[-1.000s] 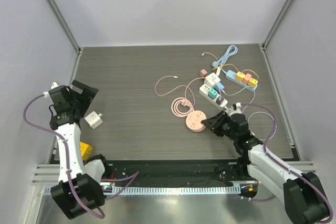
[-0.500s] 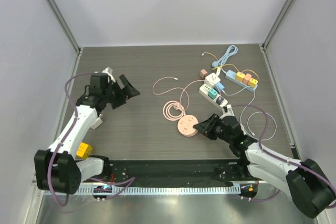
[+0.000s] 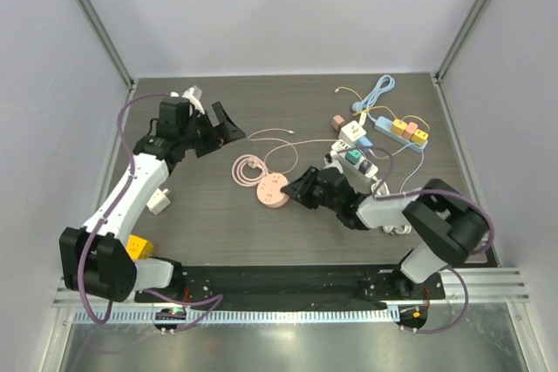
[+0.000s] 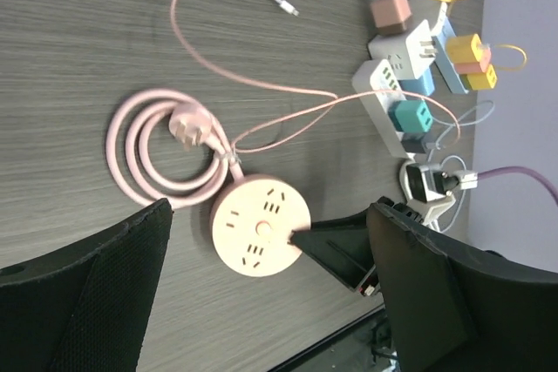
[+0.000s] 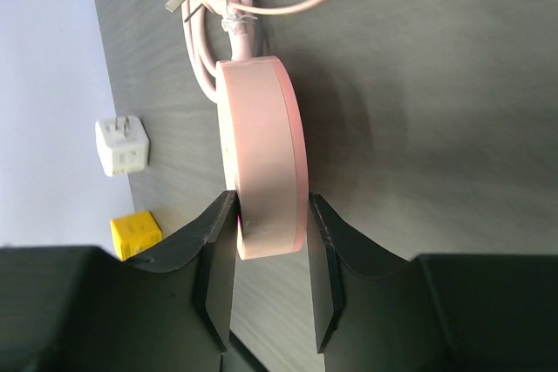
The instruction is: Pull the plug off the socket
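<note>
A round pink socket [image 3: 272, 191] lies left of the table's middle, and its top slots [image 4: 260, 226] have no plug in them. My right gripper [image 3: 296, 193] is shut on the socket's rim [image 5: 261, 154], one finger on each flat face. The socket's own pink cable [image 3: 248, 167] is coiled beside it and ends in a loose pink plug [image 4: 187, 121]. My left gripper [image 3: 228, 125] hangs open above the table, behind and left of the socket, with nothing in it. A teal plug [image 4: 410, 117] sits in a white power strip [image 3: 353, 157].
A blue strip [image 3: 397, 128] with yellow and pink cube plugs lies at the back right among loose cables. A white adapter [image 3: 158, 202] and a yellow block [image 3: 137, 247] lie at the left near the left arm's base.
My right gripper has slid the pink socket and its coiled cable leftward across the table. My left arm has swung from the far left edge toward the back middle, staying open.
</note>
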### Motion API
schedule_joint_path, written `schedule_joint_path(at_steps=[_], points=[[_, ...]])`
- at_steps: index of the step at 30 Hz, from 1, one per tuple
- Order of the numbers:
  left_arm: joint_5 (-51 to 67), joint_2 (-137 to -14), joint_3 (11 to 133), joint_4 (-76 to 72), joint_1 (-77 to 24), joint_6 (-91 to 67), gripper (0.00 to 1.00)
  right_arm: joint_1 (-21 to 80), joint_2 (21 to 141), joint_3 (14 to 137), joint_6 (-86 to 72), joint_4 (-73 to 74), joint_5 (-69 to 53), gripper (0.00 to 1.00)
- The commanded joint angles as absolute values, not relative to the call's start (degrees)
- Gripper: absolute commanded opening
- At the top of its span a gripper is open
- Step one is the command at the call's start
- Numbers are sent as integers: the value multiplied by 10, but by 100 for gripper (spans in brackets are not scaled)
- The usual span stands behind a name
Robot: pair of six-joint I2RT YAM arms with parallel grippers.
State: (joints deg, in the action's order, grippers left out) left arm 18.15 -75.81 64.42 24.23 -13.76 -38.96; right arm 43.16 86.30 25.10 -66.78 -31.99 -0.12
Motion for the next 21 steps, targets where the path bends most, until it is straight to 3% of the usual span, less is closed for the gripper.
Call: schedule_joint_path(at_steps=[1, 12, 21], points=[[156, -709, 612, 236, -113, -366, 93, 442, 923, 329, -642, -315, 50, 1], [160, -667, 552, 184, -68, -402, 93, 455, 1099, 563, -649, -306, 77, 1], [159, -646, 539, 167, -40, -409, 93, 495, 1219, 711, -674, -352, 172, 1]])
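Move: The right hand already grips the rim of the round pink socket, whose middle lies about 4 cm left and 1 cm ahead of it, 1 cm lower. From this hand, the left gripper hangs some 10 cm ahead, 15 cm left and 16 cm higher; the coiled cable lies about 8 cm ahead and 13 cm left, the white power strip 13 cm ahead and 21 cm right. From the left hand, the socket is roughly 9 cm back, 11 cm right and 17 cm below. Keeping its pinch on the socket's right rim, the right hand carries it diagonally forward and left, nearly level, about 18 cm in all, towards the open left gripper and drawing the cable along. The left hand, empty and wide open, shifts some 6 cm to the left and turns about 10 degrees counter-clockwise. ##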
